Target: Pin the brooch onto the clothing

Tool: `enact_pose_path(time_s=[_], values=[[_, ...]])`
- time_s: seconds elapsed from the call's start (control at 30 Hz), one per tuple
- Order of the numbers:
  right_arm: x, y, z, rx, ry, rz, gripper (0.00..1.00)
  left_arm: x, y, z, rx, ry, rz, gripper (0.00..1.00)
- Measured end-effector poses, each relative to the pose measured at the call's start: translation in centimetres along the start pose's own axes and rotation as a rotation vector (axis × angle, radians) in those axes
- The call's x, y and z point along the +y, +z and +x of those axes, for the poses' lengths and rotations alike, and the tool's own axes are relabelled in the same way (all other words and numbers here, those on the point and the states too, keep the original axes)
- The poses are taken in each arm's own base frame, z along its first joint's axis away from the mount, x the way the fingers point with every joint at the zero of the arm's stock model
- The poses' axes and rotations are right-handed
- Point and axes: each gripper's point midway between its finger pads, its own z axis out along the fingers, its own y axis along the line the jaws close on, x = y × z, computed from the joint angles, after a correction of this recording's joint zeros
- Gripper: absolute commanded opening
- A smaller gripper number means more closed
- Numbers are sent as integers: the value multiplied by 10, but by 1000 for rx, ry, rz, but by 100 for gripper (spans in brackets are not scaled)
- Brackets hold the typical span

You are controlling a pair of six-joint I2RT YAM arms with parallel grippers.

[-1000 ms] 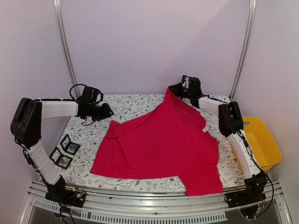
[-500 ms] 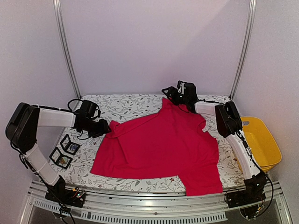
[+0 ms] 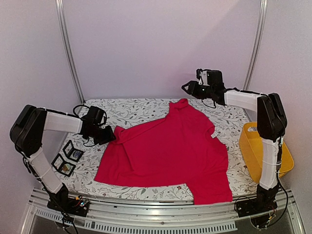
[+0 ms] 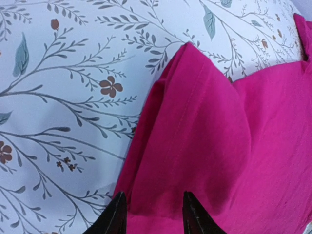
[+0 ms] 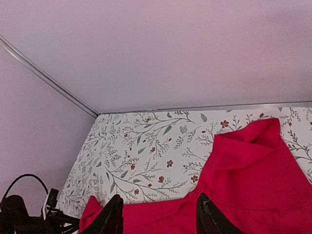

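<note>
The clothing, a bright red T-shirt, lies spread on the floral tablecloth, its small white label to the right. My left gripper is low at the shirt's left corner. In the left wrist view its gripper is open, and a folded edge of the red cloth sits between its tips. My right gripper hangs in the air over the back right of the table. It is open and empty, with the shirt below it. I cannot make out the brooch.
Two small black boxes lie on the cloth at the left edge, beside the left arm. A yellow bin stands off the table's right side, under the right arm. Metal frame posts rise at both back corners.
My right gripper let go of the shirt's lifted back corner, which dropped, and rose away to the back right. My left gripper came down onto the shirt's left corner.
</note>
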Motion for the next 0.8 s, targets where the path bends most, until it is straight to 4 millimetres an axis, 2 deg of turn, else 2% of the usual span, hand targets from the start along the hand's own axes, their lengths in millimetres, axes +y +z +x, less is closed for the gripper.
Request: enact_pose_path(time_s=[0.07,0.2,0.33,0.43,0.67,0.8], values=[[-16,-5,23,57,-4,53,48,0,3,-1,2,2,-6,36],[-56,-14,86,214,17,164,47,2,9,2,18,1,-15,24],[-77,-23,121,304,29,226,46,3,11,6,30,6,-18,12],[-81,-30,129,328,25,247,46,1,11,8,33,7,-17,1],[-76,-42,124,323,2,258,46,1,11,8,33,17,-22,0],[-79,-48,130,336,-5,273,46,1,11,8,34,26,-22,0]])
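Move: The left hand hovers right over the clothing's upturned left fold: its edge lies about 1 cm to the hand's right and 2 cm below. The fold's far corner is some 7 cm ahead and 3 cm right, the black frames about 18 cm left and 11 cm back. From the high right hand, the white tag on the clothing's right edge lies roughly 12 cm back, 13 cm right and 21 cm below; the far flap is about 12 cm ahead and 4 cm left, 20 cm down. Down a mere 1.5 cm goes the left hand, shutting its half-open fingers fully to pinch the edge of the clothing's left fold, then holds there. The right hand swoops down about 13 cm and back some 8 cm, drifting right, over the clothing towards the white tag; its fingers tilt some 25 degrees farther downward and stay half open, touching nothing. ##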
